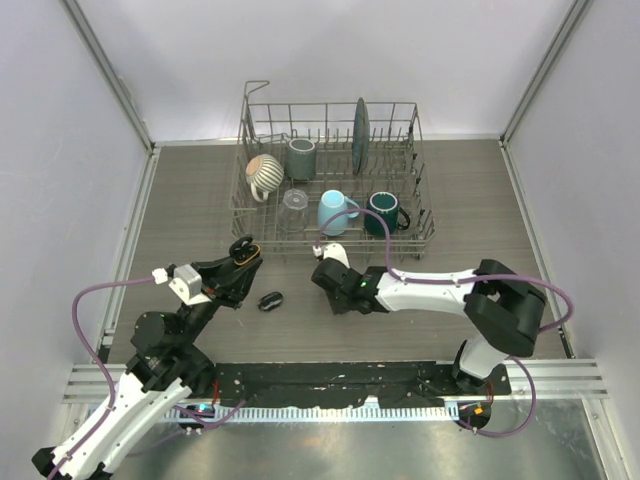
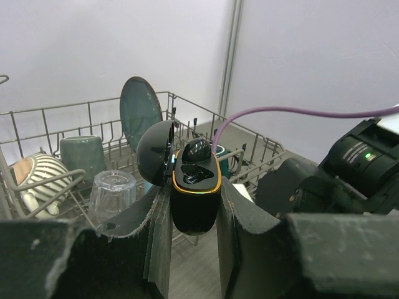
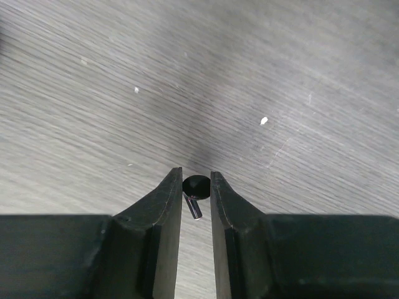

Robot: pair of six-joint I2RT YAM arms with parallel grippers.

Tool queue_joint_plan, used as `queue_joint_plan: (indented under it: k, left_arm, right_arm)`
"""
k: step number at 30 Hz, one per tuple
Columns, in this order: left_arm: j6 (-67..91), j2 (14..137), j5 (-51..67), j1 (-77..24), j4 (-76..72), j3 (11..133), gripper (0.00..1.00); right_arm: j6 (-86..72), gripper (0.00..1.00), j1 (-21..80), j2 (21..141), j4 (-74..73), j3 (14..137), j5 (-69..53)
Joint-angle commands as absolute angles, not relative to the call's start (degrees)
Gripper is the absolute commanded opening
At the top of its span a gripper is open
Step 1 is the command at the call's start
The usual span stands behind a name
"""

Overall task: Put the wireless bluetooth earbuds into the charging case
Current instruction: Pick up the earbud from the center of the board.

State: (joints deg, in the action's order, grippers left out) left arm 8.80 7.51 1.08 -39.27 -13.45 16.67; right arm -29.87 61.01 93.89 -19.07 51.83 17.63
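Note:
My left gripper (image 2: 194,194) is shut on the black charging case (image 2: 195,208), held upright off the table with its lid (image 2: 154,152) swung open to the left. One black earbud (image 2: 198,149) sits in the far socket; the near socket (image 2: 192,173) looks empty. From above, the case (image 1: 241,248) and the left gripper (image 1: 238,266) are in front of the rack's left end. My right gripper (image 3: 196,175) is down at the table, its jaws closed on the round head of another earbud (image 3: 196,185), stem pointing back between the fingers. From above the right gripper (image 1: 322,268) hides that bud.
A wire dish rack (image 1: 420,215) stands behind both grippers, holding a striped mug (image 1: 264,172), a grey cup (image 1: 301,157), a dark plate (image 1: 361,135), a glass (image 1: 293,205), a blue mug (image 1: 334,211) and a green mug (image 1: 383,211). A small dark object (image 1: 270,300) lies on the table between the arms.

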Motion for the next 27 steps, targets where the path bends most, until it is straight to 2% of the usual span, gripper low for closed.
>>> queue_joint_plan:
  k: [1, 6, 11, 14, 22, 27]
  left_arm:
    - [9.14, 8.52, 0.79, -39.11, -16.79, 17.05, 0.00]
    - [9.75, 9.84, 0.88, -39.11, -19.33, 16.52, 0.00]
    - [10.20, 13.08, 1.14, -39.11, -23.99, 15.82, 0.00]
    - [10.72, 15.81, 2.11, -39.11, -27.14, 15.47, 0.00]
    - [11.78, 21.79, 4.92, -39.11, -34.09, 15.64, 0.00]
    - [12.13, 22.59, 6.41, -39.11, -35.16, 16.08, 0.00]
  right_arm:
    - [-30.23, 0.01, 61.08, 83.95, -15.14, 53.18, 21.35]
    - [-30.06, 0.01, 62.66, 70.00, -3.80, 49.40, 26.62]
    - [-24.89, 0.01, 67.48, 62.23, 14.13, 46.41, 35.32]
    - [-18.56, 0.01, 70.91, 61.00, 23.53, 47.02, 37.96]
    - [-11.87, 0.01, 75.41, 63.63, 45.93, 47.37, 33.93]
    - [-11.43, 0.01, 76.02, 68.28, 50.18, 49.04, 28.84]
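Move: The right hand, low at the board, already pinches the earbud; the open charging case in the left hand's fingers lies roughly 15 cm to its left, some 29 cm higher and about level in reach. A closed black case lies about 13 cm left of the right hand, level with it; the light-blue mug is some 17 cm ahead and 1 cm right. From the left hand the earbud is about 15 cm right, 1 cm ahead and 28 cm below. Right hand lifts the pinched earbud some 35 cm, swinging level towards the charging case; left hand edges rightward. ##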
